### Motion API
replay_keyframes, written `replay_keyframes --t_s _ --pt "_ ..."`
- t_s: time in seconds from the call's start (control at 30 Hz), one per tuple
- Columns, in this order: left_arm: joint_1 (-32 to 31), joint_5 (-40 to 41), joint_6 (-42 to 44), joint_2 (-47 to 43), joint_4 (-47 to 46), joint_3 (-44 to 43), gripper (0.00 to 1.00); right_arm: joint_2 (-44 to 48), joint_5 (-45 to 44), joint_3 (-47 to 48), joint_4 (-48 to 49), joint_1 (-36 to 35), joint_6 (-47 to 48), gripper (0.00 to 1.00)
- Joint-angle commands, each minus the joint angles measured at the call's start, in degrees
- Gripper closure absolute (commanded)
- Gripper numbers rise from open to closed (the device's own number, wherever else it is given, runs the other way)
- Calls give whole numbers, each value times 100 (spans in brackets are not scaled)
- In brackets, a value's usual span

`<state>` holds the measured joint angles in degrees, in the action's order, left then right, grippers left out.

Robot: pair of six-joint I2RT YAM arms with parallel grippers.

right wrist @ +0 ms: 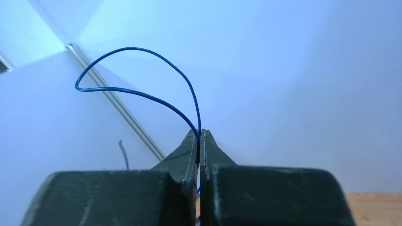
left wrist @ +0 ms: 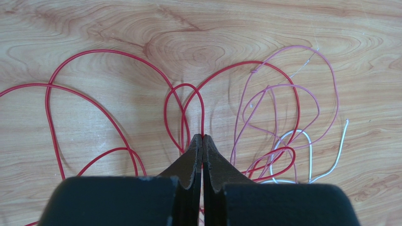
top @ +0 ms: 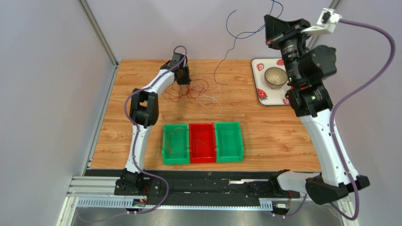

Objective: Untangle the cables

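Observation:
The cables (top: 193, 90) lie tangled on the far part of the wooden table (top: 273, 136), in red, pink and white loops. My left gripper (top: 185, 81) is down at the tangle's far edge. The left wrist view shows this gripper (left wrist: 202, 137) shut on a red cable (left wrist: 108, 51), with pink loops (left wrist: 302, 46) and a white strand (left wrist: 302, 131) to its right. My right gripper (top: 267, 29) is raised high over the back edge. In its wrist view the right gripper (right wrist: 199, 136) is shut on a thin blue cable (right wrist: 132, 48), which hangs down to the table (top: 215, 73).
Three bins stand side by side near the front: a green one (top: 165, 143) with a brownish cable inside, a red one (top: 202, 126) and another green one (top: 240, 141). A strawberry-patterned tray (top: 258, 94) carrying a bowl (top: 275, 77) sits at the back right.

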<state>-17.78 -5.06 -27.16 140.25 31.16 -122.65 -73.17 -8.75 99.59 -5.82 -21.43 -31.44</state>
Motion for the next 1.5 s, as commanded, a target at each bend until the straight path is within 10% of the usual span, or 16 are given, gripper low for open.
replay_keyframes --t_s 0.0,0.33,0.53,1.1,1.47 --pt "47 67 -9 -173 92 -163 100 451 129 -773 2169 -98 -108 100" --pt "47 -74 35 -120 180 -295 100 523 225 -747 3026 -160 112 100" --pt "47 -584 105 -917 -758 784 42 348 58 -1521 2824 -160 41 100" --pt "47 -2068 -325 -3572 -6250 5019 42 -918 -1224 -98 2261 -195 947 100" --pt "-286 -3238 -958 -3460 -8538 5575 44 -1463 -1803 429 2384 -248 1429 100"
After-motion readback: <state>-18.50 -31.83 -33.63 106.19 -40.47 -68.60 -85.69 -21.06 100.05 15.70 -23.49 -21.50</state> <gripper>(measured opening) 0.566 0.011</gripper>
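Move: The blue cable hangs from the right hand, its lower end roughly 14 cm right of the left hand, level ahead and a few centimetres higher. The red tangle pinched by the left hand centres about 4 cm back and 3 cm right; the white cable is about 12 cm back and 8 cm right. From the raised right hand, the tangle lies about 14 cm ahead, 14 cm left and 55 cm below; the right green box is about 15 cm back, 4 cm left. The red cable is let go as the left fingers open just over halfway; that hand then climbs about 19 cm, drawing back 10 and going right 6, its fingers swinging up and rightward towards the hanging blue cable. The blue cable stays pinched in the right hand, which goes back and up, then forward and down, ending some 8 cm farther forward. ##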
